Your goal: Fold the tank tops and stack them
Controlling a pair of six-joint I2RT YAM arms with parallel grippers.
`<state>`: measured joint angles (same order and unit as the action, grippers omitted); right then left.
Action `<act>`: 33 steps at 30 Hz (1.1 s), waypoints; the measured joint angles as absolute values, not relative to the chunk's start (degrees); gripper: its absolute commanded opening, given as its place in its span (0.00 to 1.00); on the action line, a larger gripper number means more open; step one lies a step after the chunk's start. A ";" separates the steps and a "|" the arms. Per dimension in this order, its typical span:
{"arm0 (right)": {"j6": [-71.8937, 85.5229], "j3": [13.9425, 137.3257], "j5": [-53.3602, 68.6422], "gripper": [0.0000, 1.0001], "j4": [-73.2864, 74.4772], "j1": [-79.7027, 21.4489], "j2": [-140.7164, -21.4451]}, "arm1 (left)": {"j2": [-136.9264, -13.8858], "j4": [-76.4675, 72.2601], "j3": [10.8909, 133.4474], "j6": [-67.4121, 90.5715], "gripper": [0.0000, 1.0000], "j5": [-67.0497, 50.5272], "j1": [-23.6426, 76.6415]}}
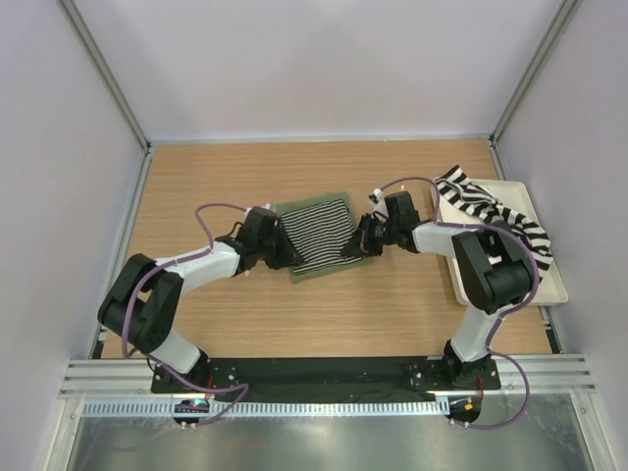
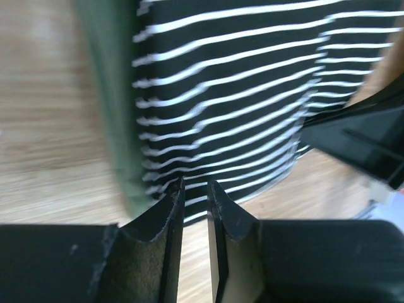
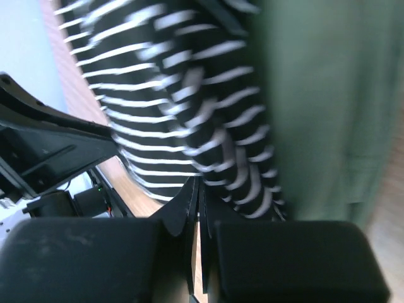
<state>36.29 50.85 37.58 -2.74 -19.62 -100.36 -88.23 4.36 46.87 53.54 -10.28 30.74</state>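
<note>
The pinstriped tank top [image 1: 324,232] lies folded on the olive green tank top [image 1: 316,274] at mid-table; green shows around its edges. The broad-striped tank top [image 1: 488,206] lies rumpled on the cream tray [image 1: 549,287] at the right. My left gripper [image 1: 287,250] is low at the stack's left edge. In its wrist view the left gripper [image 2: 195,183] is open by a narrow gap, with bare wood between the fingers and pinstripes [image 2: 227,95] just beyond. My right gripper [image 1: 355,242] is at the stack's right edge, and the right gripper [image 3: 199,183] is shut. I cannot tell whether cloth is pinched.
The tray stands against the right wall, and the striped top hangs over its far and right rims. Both arms reach inward and face each other across the stack. The right arm [image 2: 360,139] shows in the left wrist view. Walls enclose the table on three sides.
</note>
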 measured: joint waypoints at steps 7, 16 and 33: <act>36.05 49.91 37.52 0.45 -3.38 -18.15 -100.05 | -85.30 2.96 43.27 49.08 0.39 -7.20 31.64; 29.21 43.27 19.59 0.77 2.98 -18.20 -70.22 | -59.13 7.25 41.10 41.28 0.86 6.26 34.04; 30.46 16.60 -10.31 0.81 8.36 -18.15 -26.59 | -26.89 10.20 15.27 31.22 1.00 21.89 34.06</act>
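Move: The stack, a striped tank top on the green one, has its middle about 6 cm ahead of the left hand, 6 cm to its right and 3 cm lower; from the right hand it is some 4 cm ahead, 8 cm left and slightly below. Both hands are low over its nearer half, one by each side. The white tray with another striped top in it is centred about 34 cm right of the right hand, 3 cm ahead. Down first, by only 1.5 to 2.5 cm towards the stack's nearer half, then both hands turn up, rise steeply and part: the left goes about 15 cm left, the right some 17 cm right towards the tray, both drawing back 6 to 7 cm and sinking part-way again near the end. The nearly shut grippers open wide, and the fingers tip up towards forward, the right also turning clockwise. ##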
